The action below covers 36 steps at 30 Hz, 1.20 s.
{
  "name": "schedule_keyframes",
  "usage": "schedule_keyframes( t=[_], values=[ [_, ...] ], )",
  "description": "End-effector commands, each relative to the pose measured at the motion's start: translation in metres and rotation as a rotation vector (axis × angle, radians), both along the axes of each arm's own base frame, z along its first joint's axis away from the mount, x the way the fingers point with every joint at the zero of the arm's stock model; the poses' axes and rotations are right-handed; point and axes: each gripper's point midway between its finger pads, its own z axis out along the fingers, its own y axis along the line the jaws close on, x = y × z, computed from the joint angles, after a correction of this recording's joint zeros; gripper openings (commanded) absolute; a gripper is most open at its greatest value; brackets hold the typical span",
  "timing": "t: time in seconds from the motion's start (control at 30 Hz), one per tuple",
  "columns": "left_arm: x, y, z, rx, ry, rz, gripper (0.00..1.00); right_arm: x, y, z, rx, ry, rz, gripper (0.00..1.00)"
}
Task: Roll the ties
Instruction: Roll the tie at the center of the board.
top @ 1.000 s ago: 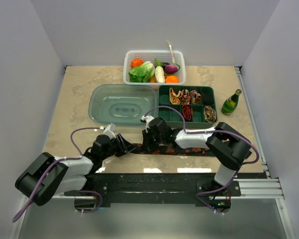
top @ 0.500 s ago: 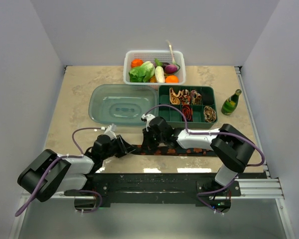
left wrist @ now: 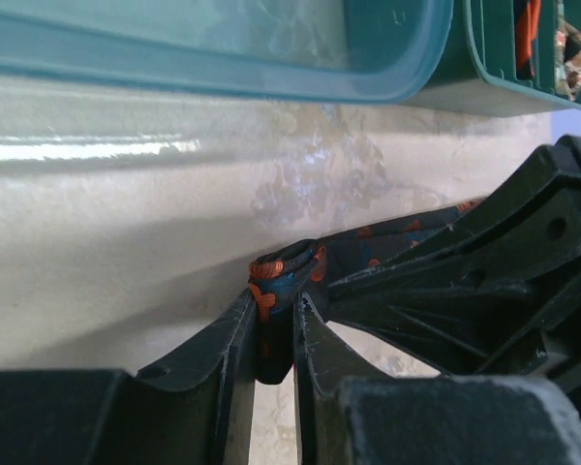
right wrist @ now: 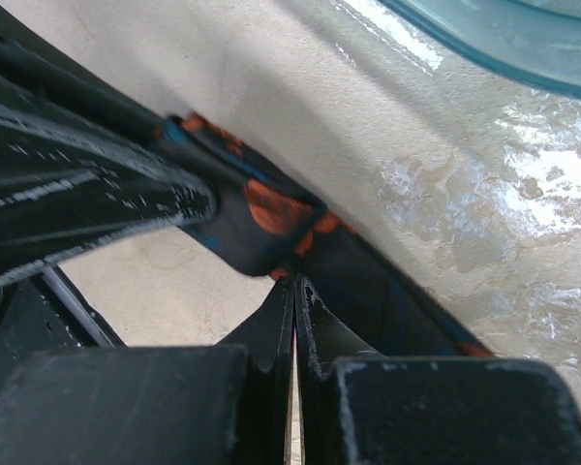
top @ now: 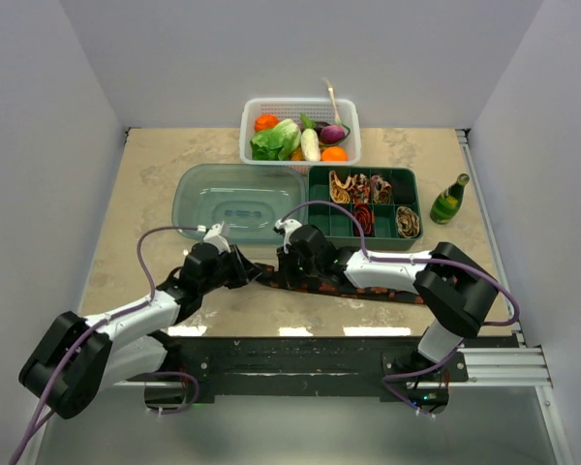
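A black tie with orange-red motifs (top: 334, 288) lies stretched across the table's near part, mostly under the right arm. Its left end is folded over into a small bunch (left wrist: 281, 276). My left gripper (top: 244, 271) is shut on that bunch, which is pinched between both fingers (left wrist: 274, 315). My right gripper (top: 286, 274) is shut, fingers pressed together with nothing between them, its tips (right wrist: 295, 283) touching the tie (right wrist: 271, 223) just beside the left fingers (right wrist: 77, 194). Several rolled ties (top: 366, 218) sit in the green compartment tray (top: 364, 170).
A clear teal lid (top: 237, 203) lies just beyond both grippers, its rim close in the left wrist view (left wrist: 223, 82). A white basket of vegetables (top: 300, 131) stands at the back. A green bottle (top: 450, 201) stands right of the tray.
My left arm has moved slightly forward and up, and its jaws have narrowed onto the tie's folded end. The tie's left part has shifted slightly away from the near edge.
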Motion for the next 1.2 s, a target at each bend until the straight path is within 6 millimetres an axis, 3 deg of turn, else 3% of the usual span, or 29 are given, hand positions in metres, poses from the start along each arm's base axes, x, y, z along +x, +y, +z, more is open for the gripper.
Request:
schedule_keyframes(
  t=[0.0,0.17,0.37,0.43,0.63,0.77,1.03,1.17],
  values=[
    [0.011,0.026,0.001,0.179,-0.001,0.074,0.2,0.013,0.013,0.028,0.042,-0.071,0.005,0.0],
    [0.012,0.05,0.003,0.31,0.014,0.134,0.2,0.016,0.02,0.029,0.053,-0.074,0.013,0.0],
    [0.014,0.06,0.012,0.4,0.021,0.125,0.2,0.018,0.038,0.023,0.104,-0.049,0.025,0.0],
    [0.013,0.057,0.014,0.395,0.017,0.108,0.21,0.018,0.049,0.025,0.142,-0.044,0.038,0.0],
    [0.011,0.049,0.023,0.339,-0.013,0.081,0.23,0.007,0.073,0.008,0.149,-0.001,0.085,0.0],
    [0.009,0.043,0.027,0.341,-0.023,0.024,0.23,0.001,0.078,-0.001,0.144,0.022,0.09,0.0],
    [0.0,0.041,0.017,0.407,0.046,-0.066,0.2,0.011,0.082,0.003,0.134,0.0,0.075,0.0],
    [0.001,0.039,0.028,0.408,0.055,-0.079,0.2,0.013,0.085,-0.007,0.11,0.011,0.074,0.0]
  ],
)
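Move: The rolled end of the tie is already pinched at my left fingertips, a few centimetres above the table. From my shut right fingers this roll lies about 7 cm left, 2 cm ahead and 1 cm higher. The middle of the flat strip is about 17 cm right of my right hand and 1 cm back, 2 cm lower. The clear tray's middle is some 20 cm ahead of my left hand, 4 cm to its left and 3 cm below. Keeping my pinch on the roll, I carry my left hand about 5 cm to the left, turning it some 25 degrees so its fingers point more steeply down. My right hand, still shut, rises a little, then follows about 7 cm left while sinking back down, closing up on the roll from its right, its tips at the tie just beside it. ##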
